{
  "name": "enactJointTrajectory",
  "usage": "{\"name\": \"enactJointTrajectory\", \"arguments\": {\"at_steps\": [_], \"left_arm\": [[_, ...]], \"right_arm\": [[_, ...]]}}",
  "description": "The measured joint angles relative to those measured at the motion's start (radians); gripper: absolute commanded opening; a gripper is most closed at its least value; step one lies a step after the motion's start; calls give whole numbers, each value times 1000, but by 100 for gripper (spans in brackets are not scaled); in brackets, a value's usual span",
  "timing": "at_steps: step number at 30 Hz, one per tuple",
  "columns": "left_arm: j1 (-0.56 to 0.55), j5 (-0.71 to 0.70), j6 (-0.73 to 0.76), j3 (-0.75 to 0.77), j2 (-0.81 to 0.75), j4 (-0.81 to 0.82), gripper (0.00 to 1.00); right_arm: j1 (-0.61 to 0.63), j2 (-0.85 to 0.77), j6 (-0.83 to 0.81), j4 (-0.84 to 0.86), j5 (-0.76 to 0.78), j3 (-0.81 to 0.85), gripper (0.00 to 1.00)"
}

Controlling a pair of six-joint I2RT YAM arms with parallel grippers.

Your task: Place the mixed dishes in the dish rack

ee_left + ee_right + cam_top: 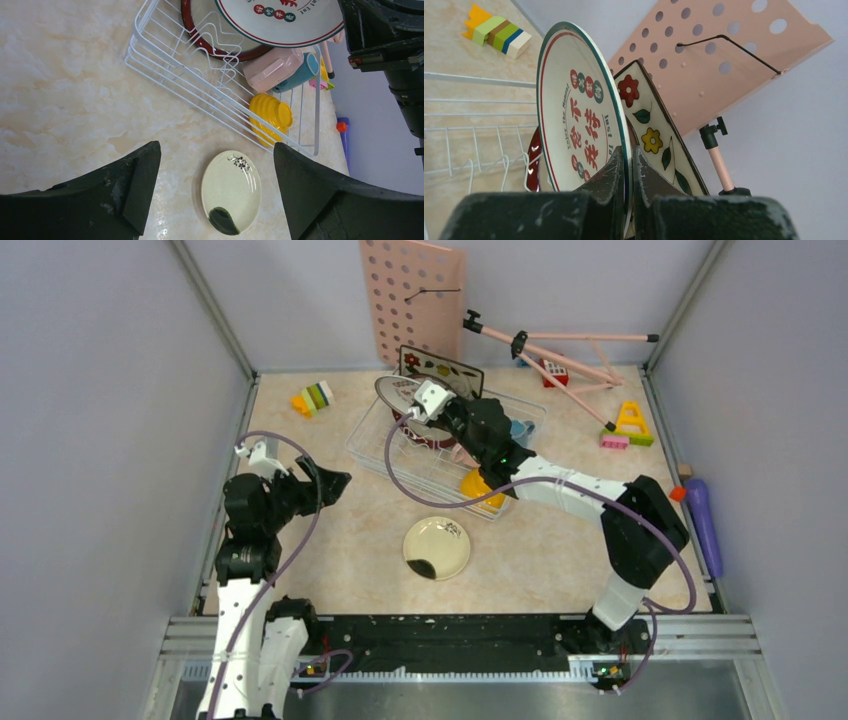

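Observation:
My right gripper (630, 165) is shut on the edge of a white plate (579, 120) with red characters, held upright over the back of the dish rack (420, 475). Behind it stands the square flowered plate (654, 140); between them leans a dark-red-rimmed plate (200, 35). A pink cup (272, 70), a blue cup (302, 72) and the orange-yellow bowl (270, 115) lie in the rack. The cream plate with a black blotch (436, 547) sits flat on the table in front of the rack. My left gripper (216, 150) hovers open to the left of that plate, holding nothing.
A pink pegboard (412, 300) leans on the back wall beside a fallen pink tripod (560, 350). Toy blocks lie at the back left (313, 398) and back right (630, 425). A purple tool (703, 520) lies along the right edge.

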Motion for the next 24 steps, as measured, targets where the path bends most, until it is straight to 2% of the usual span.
{"name": "enactJointTrajectory", "arguments": {"at_steps": [10,18,19,22,24], "left_arm": [[-1,0,0,0,6,-1,88],[-1,1,-1,0,20,-1,88],[-1,1,-1,0,21,-2,88],[-1,6,-2,0,27,-2,89],[-1,18,-5,-1,39,-2,89]], "right_arm": [[-7,46,-4,50,-15,-32,0],[-12,75,32,106,-8,-122,0],[-12,75,41,114,-2,-132,10],[-12,75,76,144,34,-147,53],[-13,74,105,172,66,-146,61]]}}
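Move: The white plate with red lettering is pinched at its right-hand rim by the right hand. Its place in the dish rack centres about 6 cm left of that hand, 2 cm ahead and 12 cm below. The brown-rimmed plate stands roughly 3 cm beyond that place, the flowered tray some 7 cm beyond it; the pink mug lies about 5 cm back and 5 cm right of the hand, low down. From the left hand the place is some 12 cm ahead and 15 cm right, slightly below. The white plate is lowered nearly straight down into the rack in front of the brown-rimmed plate, the right hand sinking about 8 cm, slowly at first and then faster, while its fingers tip down some 5 degrees. At the bottom the fingers open about halfway and let go of the rim, the hand just starting to lift and ease right. ##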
